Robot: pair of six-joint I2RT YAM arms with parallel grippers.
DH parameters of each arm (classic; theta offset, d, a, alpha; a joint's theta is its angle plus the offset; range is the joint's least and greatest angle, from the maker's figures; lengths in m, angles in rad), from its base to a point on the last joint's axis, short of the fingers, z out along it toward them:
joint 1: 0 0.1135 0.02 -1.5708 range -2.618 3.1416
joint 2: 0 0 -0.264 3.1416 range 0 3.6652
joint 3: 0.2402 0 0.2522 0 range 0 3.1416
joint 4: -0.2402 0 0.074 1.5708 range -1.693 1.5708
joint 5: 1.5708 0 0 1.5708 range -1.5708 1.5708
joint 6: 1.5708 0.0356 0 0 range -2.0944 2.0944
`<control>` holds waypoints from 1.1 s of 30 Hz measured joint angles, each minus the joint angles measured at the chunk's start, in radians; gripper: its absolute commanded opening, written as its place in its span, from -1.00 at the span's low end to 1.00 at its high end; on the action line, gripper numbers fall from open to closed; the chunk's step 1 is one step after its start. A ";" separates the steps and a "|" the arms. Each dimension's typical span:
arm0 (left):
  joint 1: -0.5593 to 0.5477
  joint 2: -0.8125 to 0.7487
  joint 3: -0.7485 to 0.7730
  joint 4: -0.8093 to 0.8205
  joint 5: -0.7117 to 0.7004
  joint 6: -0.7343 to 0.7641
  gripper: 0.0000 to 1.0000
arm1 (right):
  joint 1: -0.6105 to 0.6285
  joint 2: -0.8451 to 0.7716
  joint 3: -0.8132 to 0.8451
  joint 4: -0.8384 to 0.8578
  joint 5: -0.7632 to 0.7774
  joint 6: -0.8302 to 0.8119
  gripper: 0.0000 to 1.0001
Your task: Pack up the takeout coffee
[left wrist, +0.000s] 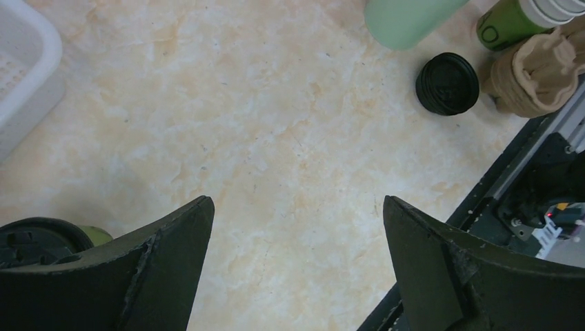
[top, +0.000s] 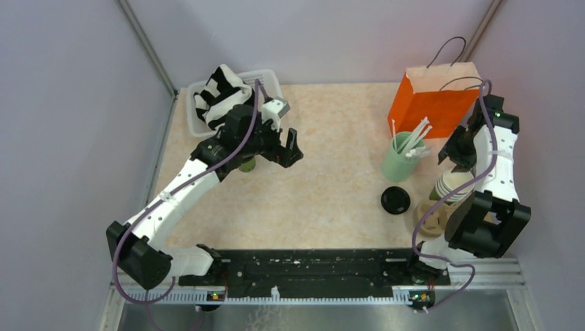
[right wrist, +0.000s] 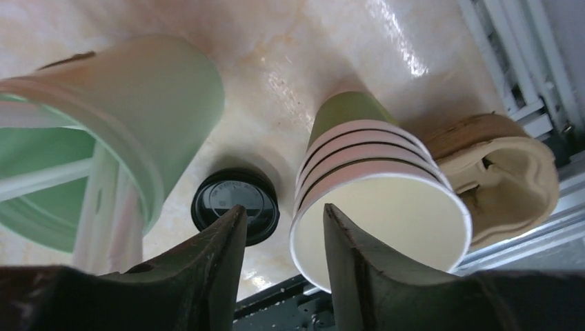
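Note:
One takeout coffee cup (top: 246, 164), dark green with a black lid, stands under my left arm; in the left wrist view it (left wrist: 41, 238) sits just behind the left finger. My left gripper (left wrist: 296, 200) hangs open over bare table. A stack of dark green paper cups (right wrist: 376, 200), cream inside, stands at the right (top: 448, 183). My right gripper (right wrist: 285, 207) straddles the top cup's rim. One finger is inside the cup. The other is outside with a gap to the wall. A loose black lid (right wrist: 234, 203) lies on the table beside the stack.
A mint tumbler of white straws (top: 400, 157) stands left of the stack, an orange paper bag (top: 434, 100) behind it. A brown pulp cup carrier (top: 431, 217) lies by the near rail. A white basket (top: 265, 79) sits at the back left.

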 measured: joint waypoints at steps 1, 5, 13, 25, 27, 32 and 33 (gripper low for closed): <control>-0.012 0.000 0.002 -0.003 -0.019 0.016 0.96 | 0.000 0.006 -0.026 0.006 -0.003 -0.001 -0.24; -0.040 0.001 0.003 -0.018 -0.066 0.064 0.96 | 0.000 0.003 -0.097 0.013 -0.003 -0.004 -0.54; -0.054 0.011 0.003 -0.037 -0.108 0.104 0.96 | 0.000 -0.028 -0.142 0.025 0.021 -0.005 -0.59; -0.063 0.011 0.003 -0.038 -0.115 0.112 0.96 | 0.000 -0.055 -0.139 0.024 0.027 -0.012 -0.83; -0.066 0.011 0.003 -0.038 -0.115 0.112 0.96 | 0.000 -0.055 -0.139 0.025 0.027 -0.014 -0.90; -0.071 0.011 0.003 -0.039 -0.115 0.113 0.96 | 0.000 -0.056 -0.138 0.020 0.032 -0.018 -1.00; -0.071 0.011 0.003 -0.039 -0.115 0.113 0.96 | 0.000 -0.056 -0.137 0.018 0.034 -0.018 -1.00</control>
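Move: Behind the right hand, about 6 cm back, 2 cm to its right and 9 cm down to its middle, stands the stack of paper cups, its rim only slightly below the fingertips. From this hand the straw holder lies about 2 cm ahead and 11 cm left, the black lids 7 cm back and 12 cm left, the brown cup tray 15 cm back and 4 cm right. For the left hand the cups lie some 47 cm right, 7 cm back and 19 cm down. Sinking about 3.5 cm while drawing back some 2.5 cm, the right hand brings its half-open fingers astride the near wall of the top cup, on the rim's forward-left side, one finger inside and one outside. It then eases up about 1 cm and closes almost fully, pinching the thin wall at the rim; the wrist barely tilts. ##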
